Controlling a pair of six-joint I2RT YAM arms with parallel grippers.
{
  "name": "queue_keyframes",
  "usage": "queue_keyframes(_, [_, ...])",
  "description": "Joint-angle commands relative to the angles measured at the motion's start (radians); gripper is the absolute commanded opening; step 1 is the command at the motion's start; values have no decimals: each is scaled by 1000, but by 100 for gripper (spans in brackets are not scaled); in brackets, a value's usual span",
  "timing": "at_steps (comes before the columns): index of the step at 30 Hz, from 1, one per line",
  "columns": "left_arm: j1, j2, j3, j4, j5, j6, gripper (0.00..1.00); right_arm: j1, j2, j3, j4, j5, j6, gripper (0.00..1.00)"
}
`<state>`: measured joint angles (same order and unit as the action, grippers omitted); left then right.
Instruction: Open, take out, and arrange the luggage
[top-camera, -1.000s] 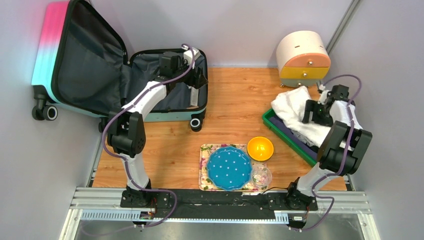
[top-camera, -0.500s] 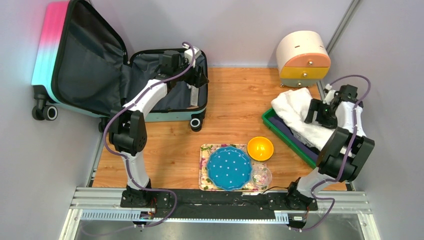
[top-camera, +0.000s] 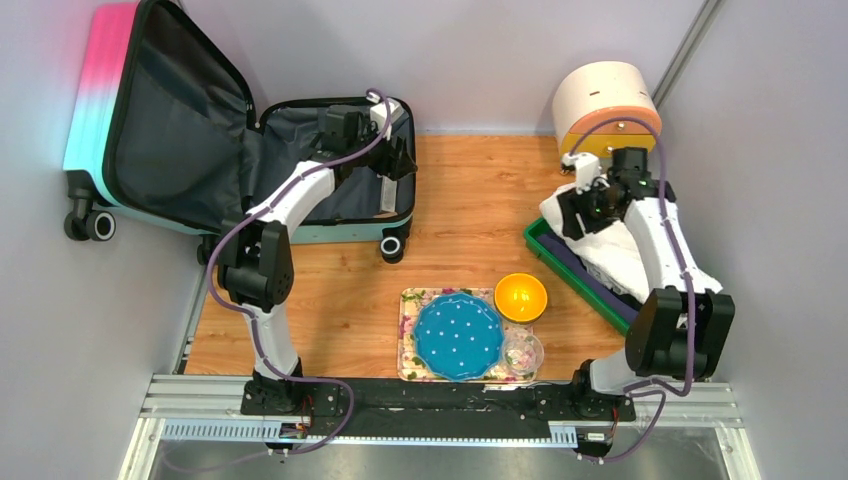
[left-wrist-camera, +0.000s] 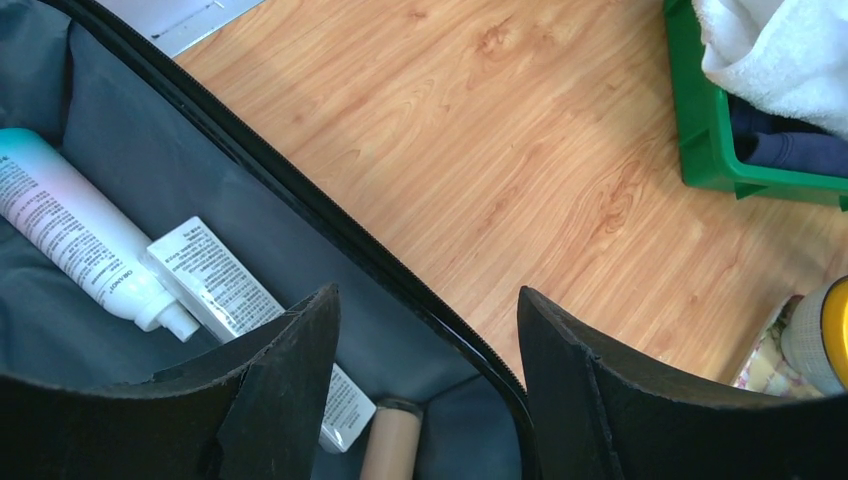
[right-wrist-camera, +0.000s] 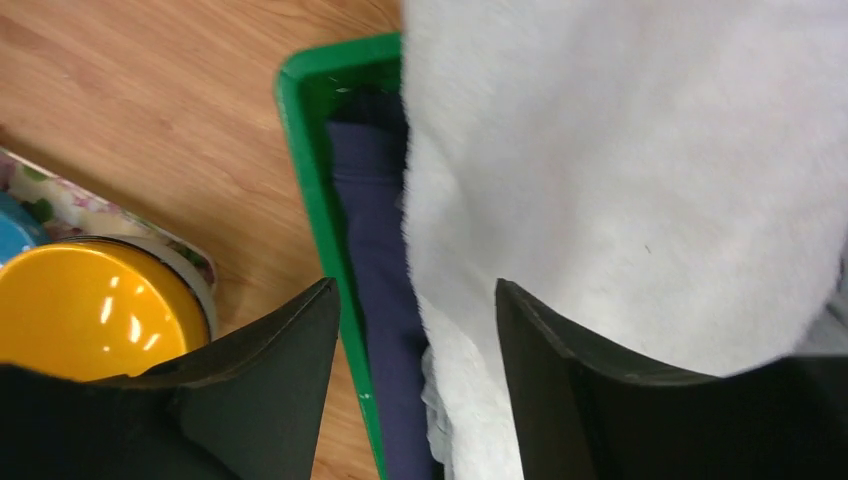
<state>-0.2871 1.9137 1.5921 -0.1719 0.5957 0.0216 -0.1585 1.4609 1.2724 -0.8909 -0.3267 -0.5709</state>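
The luggage lies open at the back left, its pink-to-turquoise lid upright and its grey-lined base flat. My left gripper hovers open over the base's right edge. In the left wrist view the left gripper holds nothing; below it lie a white bottle, a white box and a beige tube. My right gripper hangs open over the left end of a white towel. In the right wrist view the right gripper is empty above the towel and a navy cloth.
A green tray at the right holds the towel and navy cloth. Behind it stands a round cream cabinet. Near the front are a floral mat with a blue plate, a yellow bowl and a small glass bowl.
My right arm has swung left and back, from the tray's right side to over the towel's left end, its jaws narrowing a little. The left arm has barely moved.
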Motion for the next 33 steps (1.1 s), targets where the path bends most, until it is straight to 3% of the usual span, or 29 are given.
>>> queue_keyframes(1, [2,-71,-10,3,12,40,73,114,71,53,44,-15,-1,59])
queue_keyframes(3, [2,-77,-18,8,7,46,73,154,101,54,50,-15,17,52])
queue_keyframes(8, [6,-99,-49,8,-4,51,73,253,209,79,73,32,43,53])
queue_keyframes(18, [17,-124,-95,11,-23,64,73,335,341,100,133,115,57,54])
queue_keyframes(20, [20,-127,-100,11,-25,67,72,343,386,117,135,147,68,48])
queue_keyframes(23, [22,-127,-100,9,-28,66,72,344,426,136,113,152,116,22])
queue_keyframes(24, [23,-128,-98,9,-27,66,72,344,429,136,116,152,155,3])
queue_keyframes(29, [25,-128,-100,12,-30,67,72,365,362,81,171,204,472,0])
queue_keyframes(33, [25,-117,-87,9,-27,64,72,364,348,137,144,310,672,0])
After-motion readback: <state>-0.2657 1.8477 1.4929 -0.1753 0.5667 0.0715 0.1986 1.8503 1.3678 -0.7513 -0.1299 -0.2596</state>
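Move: The leftmost corner of the green tray's rim lies about 10 cm to the left of the right hand, some 3 cm ahead and 10 cm below. The white towel's middle is about 13 cm to this hand's right, 3 cm ahead and 9 cm below; the yellow bowl stands roughly 12 cm left, 12 cm back and 11 cm below. From the left hand, that tray corner lies about 27 cm right, 13 cm back and 14 cm down. Swing the right gripper about 10 cm left while lowering it as far, off the towel to the tray's leftmost corner, tipping it down some 15 degrees and easing it forward. With a finger on each side of the rim, shut on it, then turn the wrist some 15 degrees clockwise with the rim pinched. Ease the open left gripper 2 cm left above the suitcase. ##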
